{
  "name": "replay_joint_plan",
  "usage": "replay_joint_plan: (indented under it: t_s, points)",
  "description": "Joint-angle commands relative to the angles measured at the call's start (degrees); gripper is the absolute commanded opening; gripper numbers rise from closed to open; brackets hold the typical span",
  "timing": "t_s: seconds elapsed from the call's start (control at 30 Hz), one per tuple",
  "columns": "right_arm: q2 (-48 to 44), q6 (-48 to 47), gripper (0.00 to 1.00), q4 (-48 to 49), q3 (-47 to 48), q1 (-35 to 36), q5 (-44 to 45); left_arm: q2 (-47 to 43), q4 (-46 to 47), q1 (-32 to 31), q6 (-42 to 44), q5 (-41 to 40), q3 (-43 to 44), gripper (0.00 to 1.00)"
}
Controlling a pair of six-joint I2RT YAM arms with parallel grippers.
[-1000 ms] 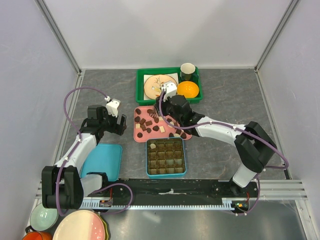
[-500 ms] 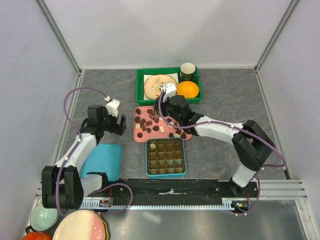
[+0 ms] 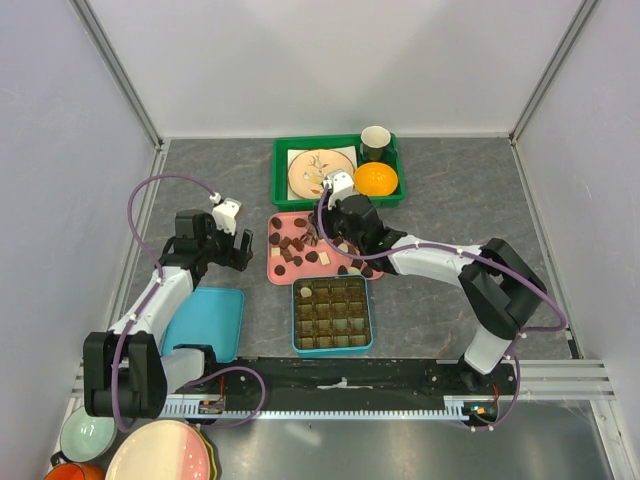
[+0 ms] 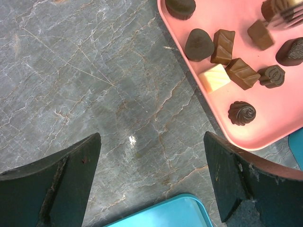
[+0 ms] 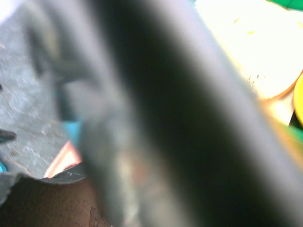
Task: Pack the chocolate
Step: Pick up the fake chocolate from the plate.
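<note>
Several pieces of chocolate [image 3: 290, 250], dark brown, lighter brown and several cream squares [image 4: 214, 77], lie on a pink tray [image 3: 300, 272]. Just in front of it stands a teal box [image 3: 333, 349] with a brown compartment insert. My right gripper [image 3: 322, 236] is well above the tray's far middle, over the chocolates. Its wrist view is blocked by a dark blur, with a brown patch [image 5: 47, 203] low on the left, table at the left and a plate at the right, so its jaws and any hold are hidden. My left gripper [image 4: 151, 142] hangs open and empty over bare table, left of the tray.
A teal lid [image 3: 205, 320] lies near the left arm. At the back, a green tray [image 3: 280, 175] holds a patterned plate [image 3: 310, 172], an orange [image 3: 375, 180] bowl and a cup [image 3: 375, 142]. Bowls [image 3: 85, 435] and a plate [image 3: 160, 450] sit at the front left.
My right gripper has edged slightly nearer and lower over the pink tray. The left arm has not moved.
</note>
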Motion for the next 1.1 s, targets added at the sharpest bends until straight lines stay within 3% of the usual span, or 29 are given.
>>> replay_joint_plan:
  t_s: [0.0,0.27,0.53,1.07]
  points:
    - [0.0,-0.6,0.51,-1.0,-0.9,0.1,0.9,-0.7,0.1,0.2,1.7,1.2,1.2,0.97]
    - [-1.6,-1.4,0.50,-2.4,-1.7,0.1,0.8,-0.8,0.2,0.2,1.7,1.4,1.1,0.97]
    - [-4.0,-1.7,0.37,-2.6,-2.2,0.1,0.6,-1.0,0.1,0.2,1.7,1.7,0.4,0.97]
    - [-10.3,-0.7,0.24,-2.1,2.5,0.1,-1.2,-1.7,-0.7,0.2,1.3,2.3,1.1,0.96]
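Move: Under the tips of the tongs that the right hand holds, a brown chocolate lies about 3 cm back and 3 cm left of that hand, some 13 cm below. A square chocolate sits about 4 cm to the left of it and 2 cm nearer the base; a heart-shaped chocolate lies 5 cm nearer the base, straight back from it. From the idle left hand the brown chocolate is about 3 cm ahead, 17 cm right and 7 cm below. Squeezing the tongs it already holds, the right hand sinks barely half a centimetre, then closes its fingers from about half open to a third while drifting back and to the right, just under 2 cm in all. With the grip nearly set it rises about 2.5 cm, drawing the tongs' tips up from the pink plate, the wrist hardly turning. ##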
